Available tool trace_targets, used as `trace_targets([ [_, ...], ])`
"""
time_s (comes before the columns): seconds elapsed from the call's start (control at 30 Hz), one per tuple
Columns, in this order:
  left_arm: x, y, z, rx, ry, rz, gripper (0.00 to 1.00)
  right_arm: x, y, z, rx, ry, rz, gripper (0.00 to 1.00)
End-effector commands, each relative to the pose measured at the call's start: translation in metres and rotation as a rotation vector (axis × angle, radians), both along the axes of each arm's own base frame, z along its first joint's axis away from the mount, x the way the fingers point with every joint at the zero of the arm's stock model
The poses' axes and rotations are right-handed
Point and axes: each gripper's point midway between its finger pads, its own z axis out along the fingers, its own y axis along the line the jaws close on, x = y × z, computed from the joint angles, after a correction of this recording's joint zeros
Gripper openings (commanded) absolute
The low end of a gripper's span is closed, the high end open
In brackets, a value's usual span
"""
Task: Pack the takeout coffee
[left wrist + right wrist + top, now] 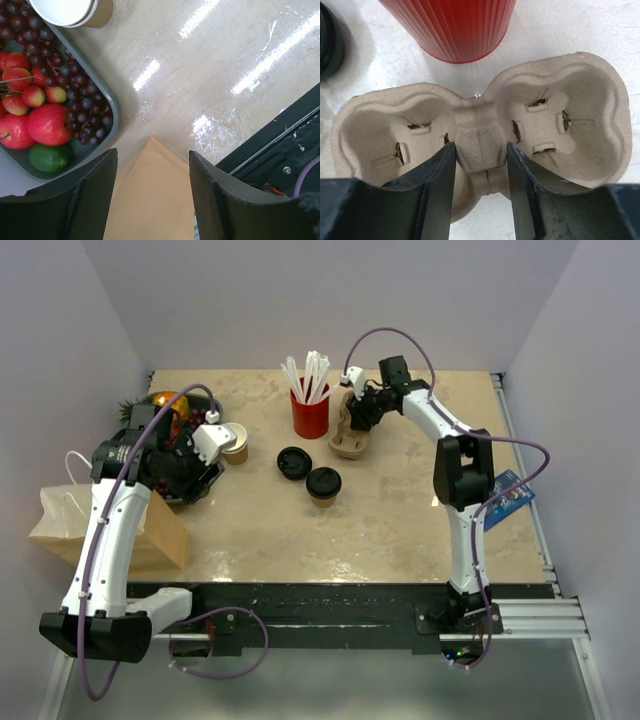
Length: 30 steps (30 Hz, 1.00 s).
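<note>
The takeout coffee point(323, 484), a short tan cup with a black lid, stands mid-table, apart from both grippers. Behind it, my right gripper point(358, 418) reaches down into a pulp cup carrier point(350, 440). In the right wrist view its fingers point(437, 180) press either side of the carrier's point(600, 100) centre bridge, so the right gripper point(481, 145) is shut on it. My left gripper point(152, 152) hangs open with nothing between its fingers, over a corner of the brown paper bag point(150, 200) and next to the fruit tray point(114, 107).
A red cup point(310, 412) of white straws stands just left of the carrier. A loose black lid point(292, 462) lies by the coffee. A lidless tan cup point(235, 443) sits beside the fruit tray point(150, 405). The paper bag point(100, 520) stands at the left edge, and a blue packet point(510, 495) lies at the right.
</note>
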Motion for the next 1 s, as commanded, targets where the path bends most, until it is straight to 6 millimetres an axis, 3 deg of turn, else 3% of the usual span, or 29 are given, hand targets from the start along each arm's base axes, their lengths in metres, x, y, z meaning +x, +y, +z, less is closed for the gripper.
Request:
trace_targets([
  [0.0, 0.005, -0.006, -0.001, -0.037, -0.006, -0.007, 0.63, 0.014, 0.011, 0.080, 0.124, -0.134, -0.044, 0.36],
  [0.07, 0.006, -0.006, -0.002, -0.039, -0.005, -0.010, 0.63, 0.019, 0.006, 0.080, 0.106, -0.139, -0.093, 0.34],
  [0.17, 0.005, -0.007, -0.002, -0.042, -0.004, -0.015, 0.63, 0.025, 0.000, 0.094, 0.168, -0.133, -0.157, 0.36],
  [0.33, 0.004, -0.011, -0.009, -0.057, 0.021, -0.033, 0.63, 0.033, -0.018, 0.096, 0.046, -0.178, -0.291, 0.33],
  [0.43, 0.006, -0.014, -0.011, -0.073, 0.024, -0.042, 0.62, 0.033, -0.042, 0.084, 0.122, 0.001, -0.494, 0.36],
  [0.5, 0.007, -0.016, -0.011, -0.080, 0.025, -0.045, 0.62, 0.027, -0.044, 0.081, 0.168, 0.060, -0.571, 0.42],
  [0.53, 0.006, -0.016, -0.012, -0.084, 0.026, -0.044, 0.61, 0.020, -0.051, 0.065, 0.145, 0.077, -0.617, 0.42],
  [0.57, 0.007, -0.017, -0.012, -0.087, 0.023, -0.047, 0.61, 0.022, -0.057, 0.069, 0.153, 0.048, -0.652, 0.40],
  [0.6, 0.006, -0.017, -0.013, -0.089, 0.026, -0.048, 0.61, 0.030, -0.063, 0.087, 0.190, -0.029, -0.678, 0.38],
  [0.63, 0.006, -0.018, -0.014, -0.091, 0.029, -0.050, 0.61, 0.027, -0.072, 0.078, 0.179, -0.023, -0.706, 0.33],
  [0.77, 0.005, -0.020, -0.017, -0.098, 0.033, -0.062, 0.61, 0.037, -0.094, 0.082, 0.163, -0.086, -0.830, 0.20],
  [0.97, 0.008, -0.024, -0.020, -0.122, 0.032, -0.069, 0.61, 0.046, -0.122, 0.091, 0.176, -0.140, -1.051, 0.10],
])
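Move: In the right fingers already, pinched by its middle bridge, is the cardboard cup carrier; clear table opens about 11 cm to that hand's right and 4 cm below. The red straw cup stands some 10 cm left, level with it, the black lid about 9 cm back and 14 cm left, the lidded coffee some 18 cm back and 7 cm left. From the left hand the carrier is roughly 30 cm ahead, 35 cm right, 16 cm below. Raising the carrier about 3 cm first, the right hand then carries it right by some 10 cm, away from the red straw cup, turning it clockwise nearly 50 degrees on the way. Its fingers keep their pinch on the bridge. The empty left hand eases a couple of centimetres down and right. ##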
